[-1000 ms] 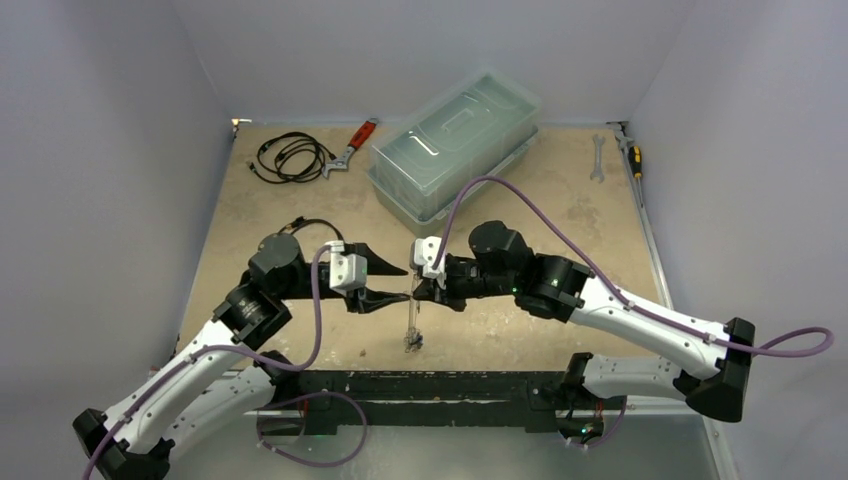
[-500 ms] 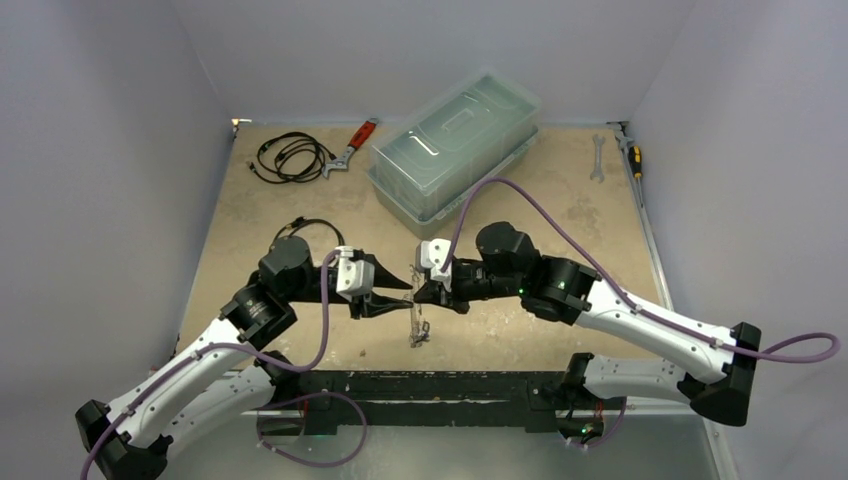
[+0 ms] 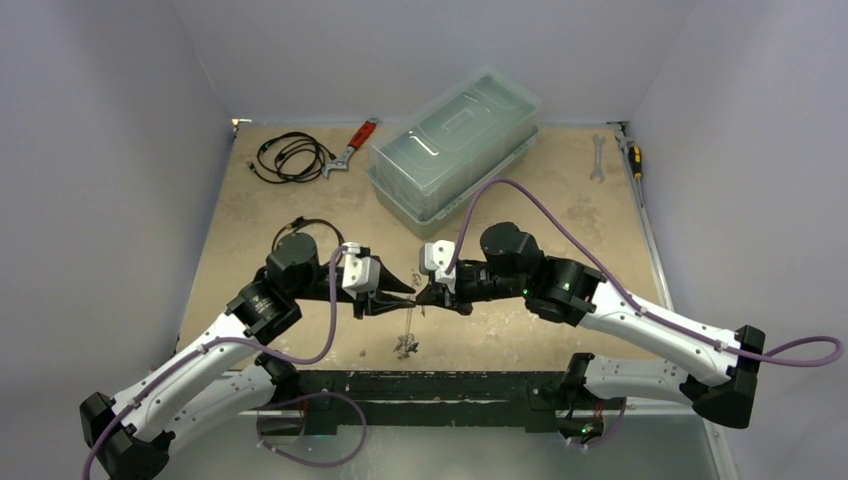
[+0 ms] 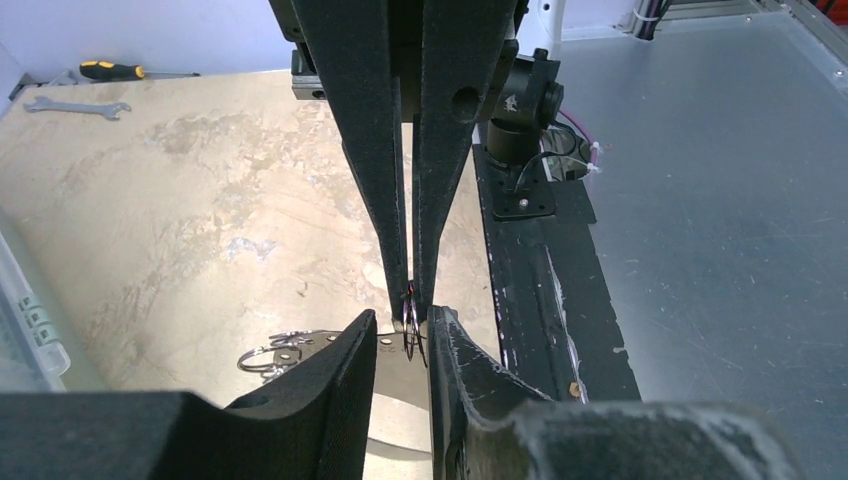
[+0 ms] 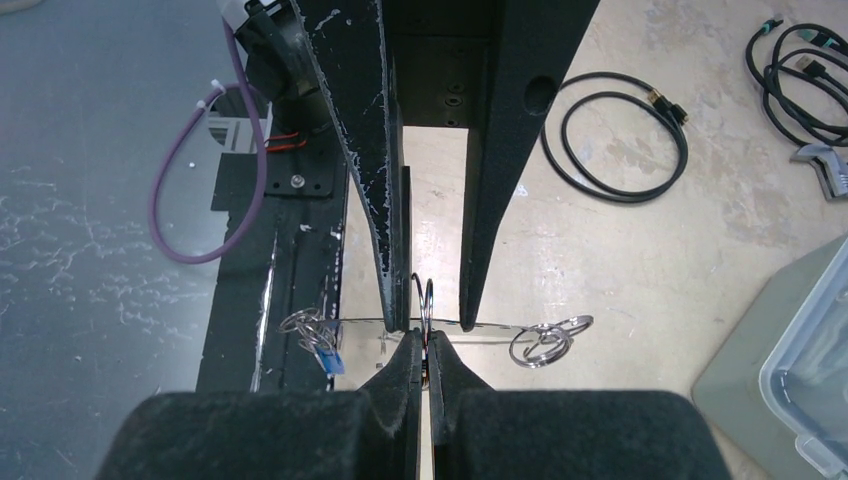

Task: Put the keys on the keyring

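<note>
The two grippers meet tip to tip above the near middle of the table. My right gripper (image 5: pixel 425 341) (image 3: pixel 424 296) is shut on the keyring (image 5: pixel 505 324), a thin pale loop seen edge-on. A small metal split ring (image 5: pixel 421 297) stands out from its pinched tips. Keys with a blue tag (image 5: pixel 318 340) hang at one end, low in the top view (image 3: pixel 406 346). More bare rings (image 5: pixel 546 342) sit at the other end. My left gripper (image 4: pixel 403 326) (image 3: pixel 408 292) is open, its fingers (image 5: pixel 386 250) either side of the split ring with gaps showing.
A clear lidded plastic box (image 3: pixel 455 140) stands at the back centre. A black cable coil (image 3: pixel 290 155) and a red-handled wrench (image 3: pixel 352 145) lie back left. A spanner (image 3: pixel 597 158) and a screwdriver (image 3: pixel 634 156) lie back right. A black cable loop (image 5: pixel 612 140) lies near the left arm.
The left gripper has stayed at the right gripper's tips, and its jaws have narrowed around the split ring. The right gripper has stayed shut and barely moved.
</note>
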`<state>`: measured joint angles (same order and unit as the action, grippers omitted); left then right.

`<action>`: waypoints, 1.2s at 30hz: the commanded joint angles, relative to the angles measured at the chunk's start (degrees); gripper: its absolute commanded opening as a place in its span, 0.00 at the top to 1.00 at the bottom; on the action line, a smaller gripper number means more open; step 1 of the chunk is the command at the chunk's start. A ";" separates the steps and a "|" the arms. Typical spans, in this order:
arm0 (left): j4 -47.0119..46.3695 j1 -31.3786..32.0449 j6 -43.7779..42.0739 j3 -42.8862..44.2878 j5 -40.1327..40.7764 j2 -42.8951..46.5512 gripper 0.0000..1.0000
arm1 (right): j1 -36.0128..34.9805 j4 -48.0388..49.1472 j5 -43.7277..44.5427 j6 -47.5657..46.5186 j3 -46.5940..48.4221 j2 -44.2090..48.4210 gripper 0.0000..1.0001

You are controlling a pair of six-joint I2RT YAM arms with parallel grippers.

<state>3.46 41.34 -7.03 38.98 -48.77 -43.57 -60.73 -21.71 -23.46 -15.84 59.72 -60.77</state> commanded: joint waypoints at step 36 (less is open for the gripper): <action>-18.33 0.14 6.58 -7.28 6.35 9.81 1.00 | -0.30 31.99 4.47 4.86 -18.50 17.85 0.48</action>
<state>-7.07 41.43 -2.04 32.51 -44.18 -35.68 -60.75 5.32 -19.86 -11.68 41.60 -43.27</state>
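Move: The small split ring the left hand is about to take sits right at its parted fingertips, about 1 cm to its right and level. It is still pinched in the right hand's shut fingers, whose hand point is roughly 1 cm to the right of it. The keyring plate hangs from it, its middle about 2 cm back of the left hand, 1 cm right and 3 cm lower; the blue key tag dangles at the plate's near end, some 7 cm back, 1 cm right and 4 cm below. Staying in place, the left hand closes its part-open fingers and pinches the small split ring beside the right hand's tips, then, once the right hand lets go, lifts it about 2 cm, easing a little left with the fingertips tipping slightly up. The right hand holds still until the left is shut, then opens to about half, lets go of the split ring and backs off up and to its right, some 5 cm up and 2.5 cm right, its downward-slanting fingers swinging up about 25 degrees to near level. ##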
